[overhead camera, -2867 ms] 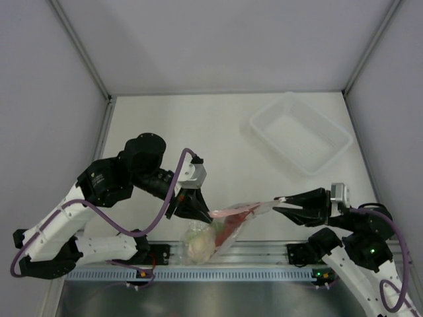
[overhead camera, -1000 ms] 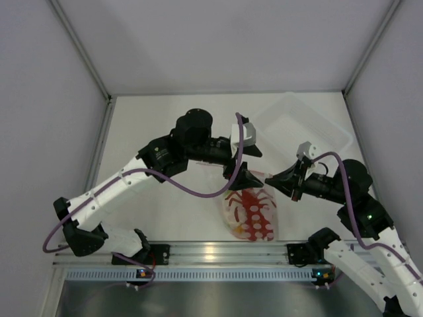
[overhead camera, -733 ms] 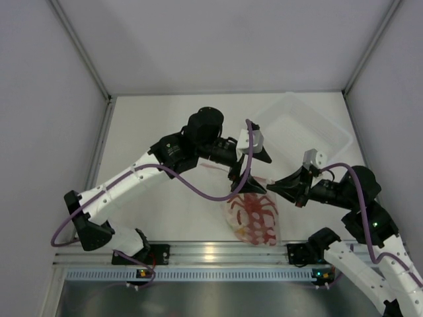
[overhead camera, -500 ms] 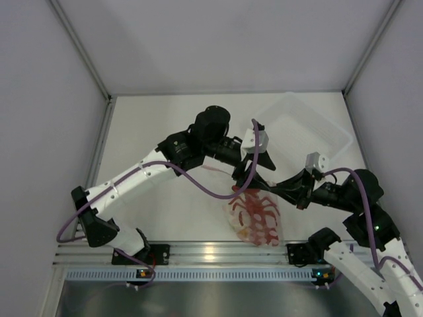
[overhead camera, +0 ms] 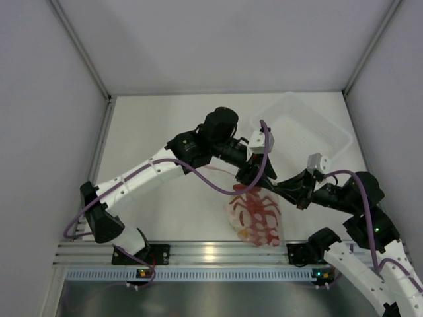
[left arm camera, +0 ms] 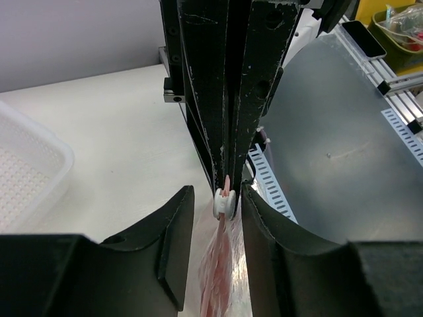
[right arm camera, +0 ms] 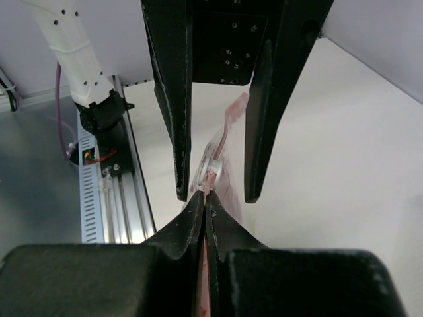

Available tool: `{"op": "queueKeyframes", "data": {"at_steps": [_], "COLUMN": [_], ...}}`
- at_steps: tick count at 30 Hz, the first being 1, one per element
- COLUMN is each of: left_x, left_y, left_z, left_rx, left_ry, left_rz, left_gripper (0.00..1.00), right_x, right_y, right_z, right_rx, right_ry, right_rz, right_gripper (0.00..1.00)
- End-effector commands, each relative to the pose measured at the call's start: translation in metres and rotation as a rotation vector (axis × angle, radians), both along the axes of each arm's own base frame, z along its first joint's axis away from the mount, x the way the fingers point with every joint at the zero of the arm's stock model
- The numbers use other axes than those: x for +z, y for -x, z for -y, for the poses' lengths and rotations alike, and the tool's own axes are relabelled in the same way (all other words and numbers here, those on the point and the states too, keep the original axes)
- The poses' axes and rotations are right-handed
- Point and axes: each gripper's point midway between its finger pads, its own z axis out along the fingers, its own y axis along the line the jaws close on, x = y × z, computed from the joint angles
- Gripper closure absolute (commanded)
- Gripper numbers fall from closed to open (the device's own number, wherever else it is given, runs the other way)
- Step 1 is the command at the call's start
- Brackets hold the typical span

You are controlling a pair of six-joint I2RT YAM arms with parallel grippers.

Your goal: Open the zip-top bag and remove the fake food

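Observation:
The zip-top bag (overhead camera: pixel 254 218) hangs above the table's near edge, and the fake food shows through it as a red lobster (overhead camera: pixel 258 212). My right gripper (overhead camera: pixel 280 187) is shut on the bag's pink zip strip (right arm camera: pixel 228 122), pinching it just behind the white slider (right arm camera: pixel 210 170). The left gripper (left arm camera: pixel 217 193) faces the right one head-on. Its jaws stand apart, one on each side of the slider (left arm camera: pixel 225 202), the right finger almost touching it and the left finger a gap away. In the right wrist view the left fingers (right arm camera: pixel 177 112) flank the strip.
A rigid clear tray (overhead camera: pixel 291 100) stands at the back right, and its corner (left arm camera: pixel 46 148) shows in the left wrist view. An aluminium rail (overhead camera: pixel 211 251) runs along the near edge under the bag. Grey walls close in both sides and the back.
The left arm has swung right to the top of the bag, and its jaws have opened around the slider. The right gripper has shut on the strip, shifted slightly back.

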Motion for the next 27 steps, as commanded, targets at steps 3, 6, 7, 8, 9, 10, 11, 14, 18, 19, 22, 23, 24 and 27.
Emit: {"op": "queueKeyframes", "data": {"at_steps": [3,6,7,8,9,10,11,14,18,19,22,23,24,27], "left_x": [0.027,0.027,0.027,0.028,0.027,0.027,0.027,0.023,0.017,0.011,-0.001,-0.003,-0.009,-0.032], "left_y": [0.009,0.008,0.008,0.008,0.007,0.007,0.006,0.002,-0.006,-0.01,-0.031,-0.039,-0.048,-0.067], "left_z": [-0.006,-0.006,-0.006,-0.007,-0.007,-0.008,-0.009,-0.016,-0.031,-0.035,-0.049,-0.058,-0.063,-0.085], "left_rx": [-0.036,-0.031,-0.034,-0.033,-0.03,-0.029,-0.024,-0.019,-0.015,-0.002,0.104,0.157,0.211,0.342], "left_ry": [0.083,0.079,0.081,0.08,0.077,0.079,0.079,0.071,0.065,0.052,0.025,0.019,0.005,-0.046], "left_rz": [0.042,0.037,0.037,0.034,0.032,0.033,0.033,0.022,-0.005,-0.017,-0.014,0.008,0.021,0.015], "left_gripper": [0.72,0.77,0.8,0.83,0.98,1.0,1.0,1.0,1.0,1.0,1.0,1.0,1.0,1.0], "right_x": [0.021,0.021,0.021,0.021,0.021,0.023,0.024,0.029,0.038,0.038,0.042,0.045,0.045,0.051], "right_y": [-0.005,-0.006,-0.006,-0.006,-0.006,-0.005,-0.004,-0.005,-0.006,-0.007,-0.008,-0.007,-0.01,-0.012], "right_z": [0.001,0.002,0.002,0.002,0.002,0.002,0.003,0.006,0.012,0.012,0.016,0.018,0.02,0.028], "right_rx": [-0.021,-0.027,-0.027,-0.027,-0.027,-0.028,-0.03,-0.056,-0.093,-0.1,-0.126,-0.136,-0.159,-0.21], "right_ry": [-0.048,-0.047,-0.048,-0.048,-0.048,-0.051,-0.054,-0.07,-0.097,-0.1,-0.109,-0.117,-0.121,-0.145], "right_rz": [0.1,0.098,0.1,0.101,0.101,0.106,0.113,0.126,0.155,0.16,0.174,0.179,0.177,0.192], "right_gripper": [1.0,1.0,1.0,1.0,1.0,1.0,1.0,1.0,1.0,1.0,1.0,1.0,1.0,1.0]}}
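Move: The bag's white zip slider sits right between my left fingertips, which are still half open around it. The zip runs on to its far end some 16 cm to the left and about 6 cm farther out, a little lower. The lobster hangs inside the bag roughly 10 cm below my left hand, some 3 cm left and 2 cm back. From my right hand, which already holds the near end of the zip, the slider is about 2 cm left and 1 cm ahead. I shut my left fingers on the zip slider, pinching it while that hand stays put, then pull it left and forward, sinking a little, along the zip away from my right hand, about 8 cm in all, the wrist turning some 10 degrees counter-clockwise. My right hand keeps its pinch on the zip's near end and eases about 2 cm right and forward. ##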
